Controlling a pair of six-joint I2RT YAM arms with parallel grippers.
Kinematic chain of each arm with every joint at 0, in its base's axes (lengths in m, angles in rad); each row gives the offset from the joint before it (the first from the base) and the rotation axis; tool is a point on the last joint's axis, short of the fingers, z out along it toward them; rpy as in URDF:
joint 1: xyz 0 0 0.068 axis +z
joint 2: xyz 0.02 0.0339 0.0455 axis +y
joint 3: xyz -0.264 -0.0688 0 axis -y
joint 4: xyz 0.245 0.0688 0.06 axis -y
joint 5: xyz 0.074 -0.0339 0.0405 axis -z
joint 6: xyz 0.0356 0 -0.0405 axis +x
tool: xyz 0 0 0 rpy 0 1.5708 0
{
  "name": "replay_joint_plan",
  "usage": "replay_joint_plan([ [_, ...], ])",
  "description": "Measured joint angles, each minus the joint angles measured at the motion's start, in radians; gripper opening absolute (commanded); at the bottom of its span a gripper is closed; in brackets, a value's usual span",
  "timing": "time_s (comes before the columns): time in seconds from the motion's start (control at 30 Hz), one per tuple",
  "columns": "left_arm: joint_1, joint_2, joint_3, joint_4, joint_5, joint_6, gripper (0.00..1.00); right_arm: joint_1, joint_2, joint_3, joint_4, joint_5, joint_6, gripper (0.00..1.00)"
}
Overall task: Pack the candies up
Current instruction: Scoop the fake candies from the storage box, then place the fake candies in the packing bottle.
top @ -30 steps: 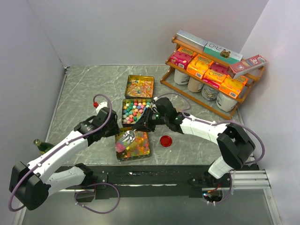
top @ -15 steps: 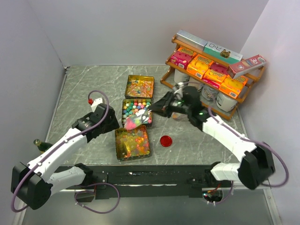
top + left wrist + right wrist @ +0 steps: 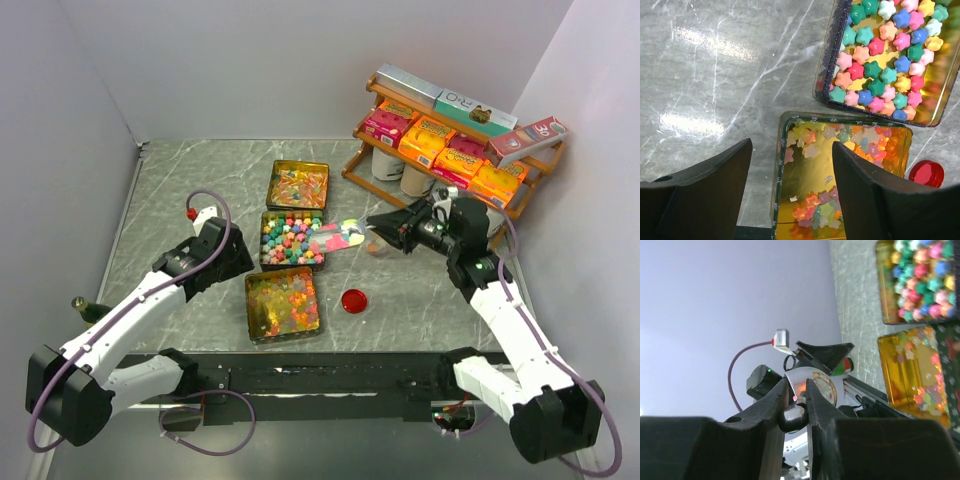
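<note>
Three open tins hold the candies: gummies in the far tin (image 3: pixel 297 184), opaque stars in the middle tin (image 3: pixel 291 238) (image 3: pixel 890 55), translucent stars in the near tin (image 3: pixel 283 303) (image 3: pixel 840 175). My right gripper (image 3: pixel 380 231) (image 3: pixel 799 386) is shut on the handle of a clear scoop (image 3: pixel 339 238) (image 3: pixel 816 384). The scoop carries a few candies and hangs in the air at the middle tin's right edge. My left gripper (image 3: pixel 236 264) (image 3: pixel 790 165) stands open over the near tin's left edge, nothing between its fingers.
A red round lid (image 3: pixel 353 300) (image 3: pixel 926 173) lies right of the near tin. A small clear jar (image 3: pixel 377 247) stands under the right gripper. A wooden shelf (image 3: pixel 452 185) of boxes and jars fills the back right. A green bottle (image 3: pixel 85 306) stands at the left.
The right arm lifted the scoop from over the near tin and swung it right, to the middle tin's right edge. The left gripper opened.
</note>
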Motion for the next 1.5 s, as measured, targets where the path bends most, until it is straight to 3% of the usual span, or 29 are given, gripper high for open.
replay_joint_plan([
  [0.3, 0.0, 0.001, 0.0, 0.0, 0.006, 0.0, 0.7, -0.092, -0.094, -0.175, -0.008, -0.023, 0.128, 0.0],
  [0.57, 0.0, 0.015, 0.0, 0.003, 0.007, 0.001, 0.7, -0.204, -0.134, -0.212, -0.025, -0.037, 0.158, 0.0],
  [1.0, 0.0, 0.021, 0.0, 0.006, 0.013, 0.005, 0.71, -0.517, -0.072, -0.103, -0.211, -0.034, -0.053, 0.0],
  [1.2, 0.0, 0.021, -0.001, 0.006, 0.017, 0.005, 0.71, -0.559, 0.01, 0.009, -0.27, 0.01, -0.173, 0.0],
  [1.5, 0.0, 0.021, -0.001, 0.006, 0.018, 0.008, 0.71, -0.56, 0.061, 0.026, -0.318, 0.097, -0.267, 0.0],
])
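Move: Standing open on the table, the clear jar (the storage box) is roughly 8 cm ahead of the right hand, 3 cm to its right and 23 cm below; the hand still holds the loaded scoop. The middle tin lies about 22 cm left of the jar and nearly level with it, the red lid 13 cm back and 6 cm left of the jar. From the left hand the jar is some 36 cm right, 9 cm ahead and 7 cm below. Sinking about 5 cm first, with its fingers tipping down a little, the right hand then sweeps some 18 cm to its right and 5 cm forward past the jar, turning about 30 degrees clockwise. The grip on the scoop handle is kept, so the loaded bowl comes away from the middle tin to the jar's right side; a last slight lowering ends the move. ##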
